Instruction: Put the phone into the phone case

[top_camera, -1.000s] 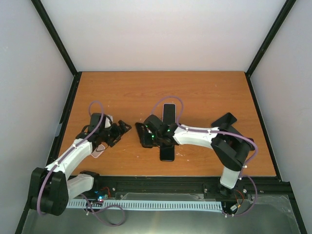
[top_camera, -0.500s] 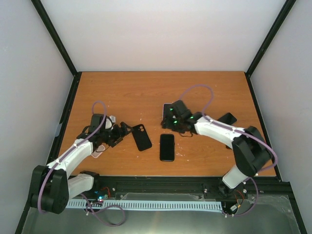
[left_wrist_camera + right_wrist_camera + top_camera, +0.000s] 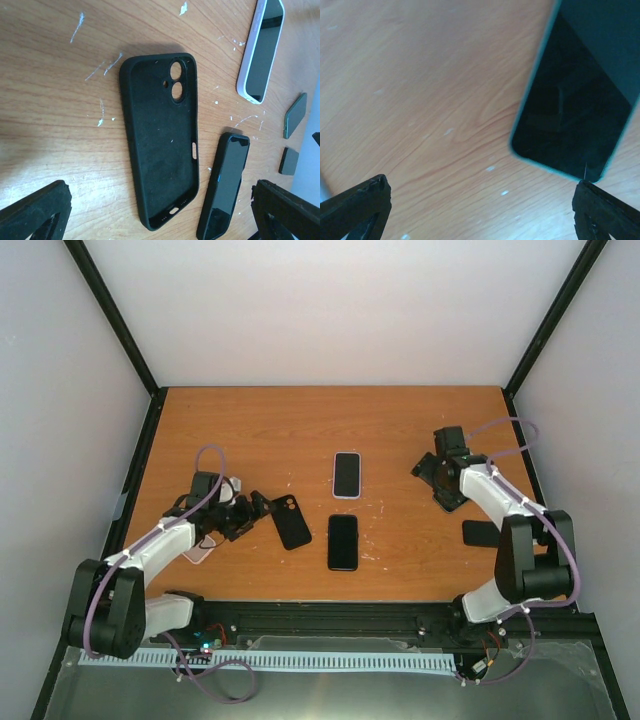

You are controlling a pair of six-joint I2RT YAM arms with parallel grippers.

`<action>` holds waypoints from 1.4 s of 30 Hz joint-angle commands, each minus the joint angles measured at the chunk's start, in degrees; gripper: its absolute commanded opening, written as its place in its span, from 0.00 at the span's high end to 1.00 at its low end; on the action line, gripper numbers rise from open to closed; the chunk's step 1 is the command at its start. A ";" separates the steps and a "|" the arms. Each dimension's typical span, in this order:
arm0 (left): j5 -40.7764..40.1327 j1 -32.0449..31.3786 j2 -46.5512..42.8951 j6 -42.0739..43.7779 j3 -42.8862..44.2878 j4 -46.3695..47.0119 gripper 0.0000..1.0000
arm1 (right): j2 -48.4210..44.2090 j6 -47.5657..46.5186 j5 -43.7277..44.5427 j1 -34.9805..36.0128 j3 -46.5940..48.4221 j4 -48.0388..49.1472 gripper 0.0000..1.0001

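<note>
The empty black phone case [image 3: 291, 521] [image 3: 160, 135] lies inside-up left of the table's middle, its camera holes at the far end. A black phone [image 3: 342, 541] [image 3: 225, 185] lies screen-up just to its right, apart from it. My left gripper [image 3: 257, 510] [image 3: 160, 220] hovers open at the case's left, far end, holding nothing. My right gripper [image 3: 438, 483] [image 3: 480, 210] is far off at the right, open and empty, above bare wood beside a dark teal-edged phone [image 3: 580, 95].
A phone in a white case [image 3: 347, 475] [image 3: 262, 50] lies beyond the black phone. Another dark phone [image 3: 481, 533] rests at the right. A pale case [image 3: 201, 551] sits under my left arm. Black frame posts stand at the table's corners.
My right arm has swung from the middle of the table to the right side and its jaws have opened. The black case now lies uncovered. The left arm has barely moved.
</note>
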 commanded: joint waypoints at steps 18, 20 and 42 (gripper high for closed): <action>0.54 0.22 0.86 3.18 2.18 -0.56 0.01 | 17.88 0.81 1.76 -12.64 8.46 -5.90 0.07; 0.67 0.17 1.38 3.39 2.27 -0.27 0.01 | 18.44 0.75 2.14 -12.85 8.58 -6.07 0.07; 1.37 0.17 12.21 4.89 5.79 5.10 0.04 | 23.87 0.33 3.03 -13.76 12.33 -7.58 0.25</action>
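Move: The loose phone lies about 11 cm to the right hand's right, 2 cm ahead and 8 cm below; a black slab sits roughly 9 cm farther right and 12 cm nearer the base than that phone. The empty black case lies some 9 cm to the left hand's right, 1 cm ahead and 7 cm below. From that case, the black-rimmed phone is 14 cm farther right and 6 cm nearer; the lilac-rimmed phone is 15 cm farther right and 13 cm farther out. The loose phone is straddled by the right hand, which sweeps about 10 cm right and 8 cm down, tipping its fingers some 20 degrees more steeply down and turning clockwise; it then eases to a near stop and partly closes its wide-open fingers onto the long edges. The left hand waits, then sinks 2 to 3 cm and edges forward beside the black case, fingers wide open. ##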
